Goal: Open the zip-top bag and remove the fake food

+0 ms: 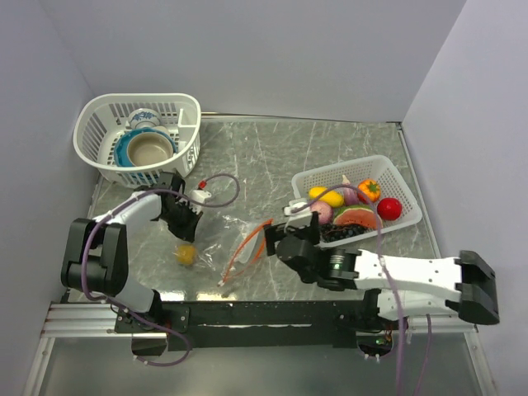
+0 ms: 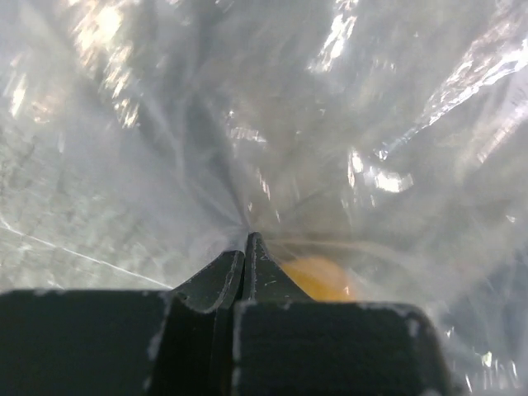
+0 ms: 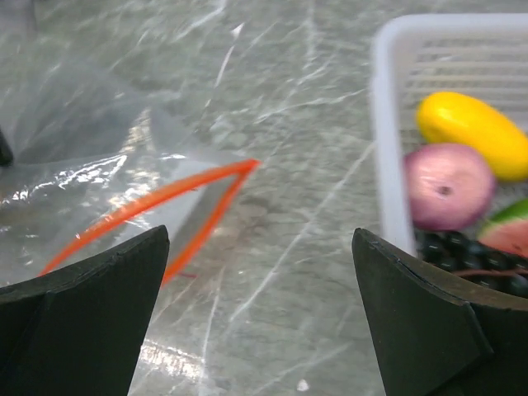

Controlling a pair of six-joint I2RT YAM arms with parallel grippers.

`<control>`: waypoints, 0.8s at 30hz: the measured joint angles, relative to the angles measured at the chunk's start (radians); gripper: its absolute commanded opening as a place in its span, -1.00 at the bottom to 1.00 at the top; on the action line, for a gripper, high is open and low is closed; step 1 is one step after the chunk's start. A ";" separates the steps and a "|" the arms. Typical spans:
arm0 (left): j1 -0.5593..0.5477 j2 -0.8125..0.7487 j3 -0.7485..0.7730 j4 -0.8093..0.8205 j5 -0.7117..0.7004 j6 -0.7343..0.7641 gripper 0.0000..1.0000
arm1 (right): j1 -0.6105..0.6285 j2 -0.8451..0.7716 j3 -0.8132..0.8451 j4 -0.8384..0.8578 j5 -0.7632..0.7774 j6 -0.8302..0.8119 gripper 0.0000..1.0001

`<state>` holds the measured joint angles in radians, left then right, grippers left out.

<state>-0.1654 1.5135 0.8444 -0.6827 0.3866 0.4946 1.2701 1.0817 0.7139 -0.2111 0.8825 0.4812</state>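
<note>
The clear zip-top bag lies on the marble table, and its orange-red zip strip gapes open in a loop. My left gripper is shut on the bag's crinkly plastic at the closed end. One yellow-orange piece of fake food sits inside the bag, seen through the film just beyond the left gripper as the yellow-orange piece. My right gripper hangs open and empty over bare table, between the bag's mouth and the white basket. In its wrist view the right gripper holds nothing.
A white basket at right holds several toy foods: a yellow one, a pink onion, dark grapes, a red tomato. A round white basket with blue-and-white bowls stands at back left.
</note>
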 measured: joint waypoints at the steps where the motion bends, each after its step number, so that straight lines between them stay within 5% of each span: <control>1: 0.000 -0.003 0.026 -0.035 0.017 -0.003 -0.98 | 0.007 0.029 0.002 0.021 -0.007 -0.009 1.00; 11: 0.000 -0.174 0.410 -0.289 0.187 -0.030 -0.98 | 0.030 0.211 -0.004 0.116 -0.047 0.004 1.00; 24: -0.029 -0.117 0.306 -0.371 0.163 -0.068 -0.98 | 0.032 0.241 -0.021 0.155 -0.085 0.028 1.00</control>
<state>-0.1947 1.3960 1.1500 -1.0534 0.5491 0.4271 1.3022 1.3231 0.6933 -0.0559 0.7975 0.5095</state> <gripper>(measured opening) 0.018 0.999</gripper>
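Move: The left hand already pinches the closed end of the bag. The round orange fruit lies about 4 cm back from its fingertips, 1 cm to their left and nearly level; the orange-zipped mouth is some 15 cm to the right and 4 cm back. From the right hand, the middle of that mouth is about 8 cm left, straight level and 15 below, while the food basket's middle lies 20 cm right, 12 ahead and 12 below. Still pinching the bag's closed end, the left hand jerks it up some 17 cm, drifting right with the fingertips tilting further that way, then drops back by about 6 and checks, still well above where it began. The right hand, fingers wide open and empty, sinks about 6 cm and shifts 4 left towards the bag's mouth. ##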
